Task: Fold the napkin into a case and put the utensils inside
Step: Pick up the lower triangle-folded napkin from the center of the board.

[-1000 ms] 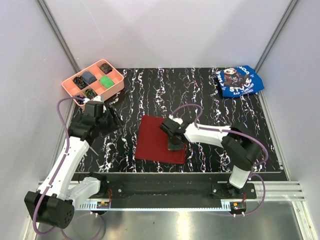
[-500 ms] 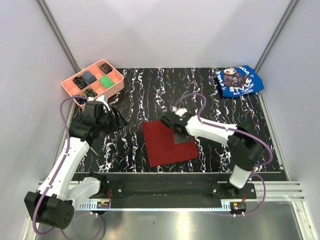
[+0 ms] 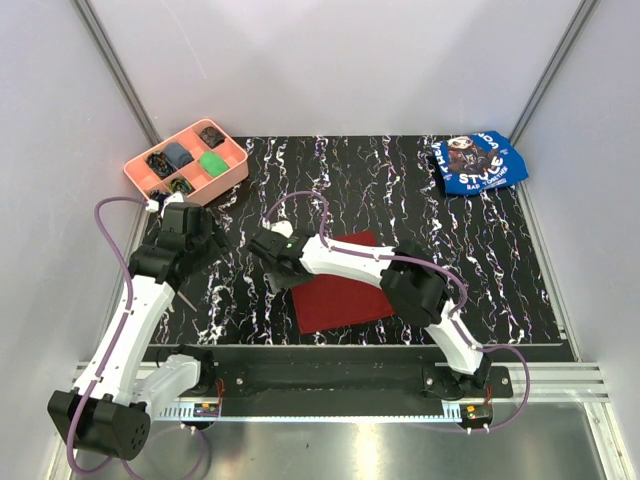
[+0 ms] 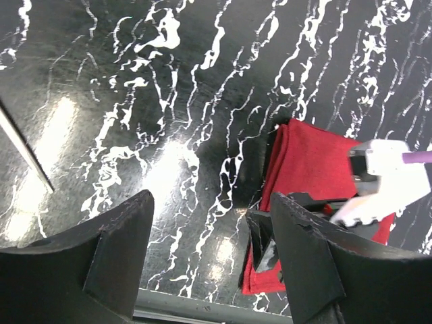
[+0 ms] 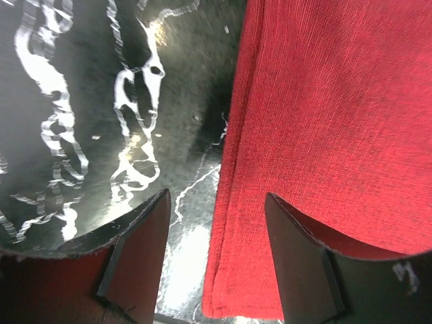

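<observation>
The dark red napkin point(image 3: 342, 288) lies folded in layers on the black marbled table, a little askew. My right gripper point(image 3: 281, 264) reaches across to the napkin's left edge. In the right wrist view it point(image 5: 216, 263) stands open, its jaws straddling that layered edge of the napkin point(image 5: 324, 121) with nothing clamped. My left gripper point(image 3: 202, 240) hovers open over bare table to the left of the cloth, and its own view shows it point(image 4: 212, 263) empty, with the napkin point(image 4: 314, 165) to its right. One thin silver utensil point(image 3: 186, 299) point(image 4: 25, 154) lies beside the left arm.
A pink compartment tray point(image 3: 232, 172) holding small items stands at the far left corner. A blue printed cloth point(image 3: 478, 162) lies at the far right. The right arm's white link point(image 4: 388, 179) crosses over the napkin. Enclosure walls close in both sides.
My right gripper swung left across the napkin to its left edge and opened. The napkin turned and shifted slightly. My left gripper opened wider and drew back a little.
</observation>
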### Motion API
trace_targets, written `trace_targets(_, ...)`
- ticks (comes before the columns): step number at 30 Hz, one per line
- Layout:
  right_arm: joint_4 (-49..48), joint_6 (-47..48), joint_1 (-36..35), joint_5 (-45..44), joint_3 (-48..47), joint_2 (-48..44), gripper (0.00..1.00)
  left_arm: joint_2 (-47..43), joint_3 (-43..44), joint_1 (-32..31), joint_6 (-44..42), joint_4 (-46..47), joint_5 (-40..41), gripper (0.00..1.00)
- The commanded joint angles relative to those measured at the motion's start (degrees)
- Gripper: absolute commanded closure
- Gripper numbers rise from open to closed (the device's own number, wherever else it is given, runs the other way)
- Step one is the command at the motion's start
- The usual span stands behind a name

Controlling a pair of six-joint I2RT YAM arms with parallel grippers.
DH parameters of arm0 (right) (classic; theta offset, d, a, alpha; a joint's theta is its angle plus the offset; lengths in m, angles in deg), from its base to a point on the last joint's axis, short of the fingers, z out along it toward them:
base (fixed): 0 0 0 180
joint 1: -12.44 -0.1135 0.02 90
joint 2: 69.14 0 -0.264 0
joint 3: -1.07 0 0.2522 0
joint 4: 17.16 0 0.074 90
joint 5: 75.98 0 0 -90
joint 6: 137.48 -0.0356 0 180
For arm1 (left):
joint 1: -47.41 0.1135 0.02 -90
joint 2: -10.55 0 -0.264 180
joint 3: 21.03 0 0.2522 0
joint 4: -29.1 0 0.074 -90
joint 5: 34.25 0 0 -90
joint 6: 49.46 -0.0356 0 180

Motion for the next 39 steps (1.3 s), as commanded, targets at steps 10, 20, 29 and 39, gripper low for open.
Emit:
trace_targets(10,3.48,-1.8,-1.44,-2.24,-2.16,5.24,0.44,0.06,0.69,1.05,0.93,0.79,1.13,0.28)
trace_targets(20,3.13,-0.58,-1.26,-3.92,-2.33,4.81,0.98,4.0,-0.27,2.37,-0.65,1.67,-4.48,0.28)
trace_targets(29,-17.86,-0.74,3.13,16.37,14.7,-11.88,1.0,12.08,-5.27,2.63,-3.74,14.23,-25.13,0.23)
trace_targets(39,-33.78,-5.84,10.95,33.96,29.91,-21.03,1.0,23.26,-6.52,0.18,0.22,26.1,-32.01,0.23)
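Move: The right hand hovers over the napkin's left edge, which lies about 3 cm below and 1 cm to its right; the napkin's middle is some 14 cm to its right, nearly level with it. From the left hand, that middle lies about 28 cm right, 3 cm back and 16 cm below. The thin stick is roughly 10 cm left and 6 cm back of the left hand, and the peach box about 9 cm left and 22 cm ahead. The right fingers, open astride the napkin's left edge, sink about 3 cm, shut and pinch the cloth, then lift it some 5 cm while the hand's left side rolls up about 25 degrees. After waiting, the open left hand drops about 9 cm and swings 8 cm right towards the napkin, its left side dipping, fingers tipping down and turning clockwise. ##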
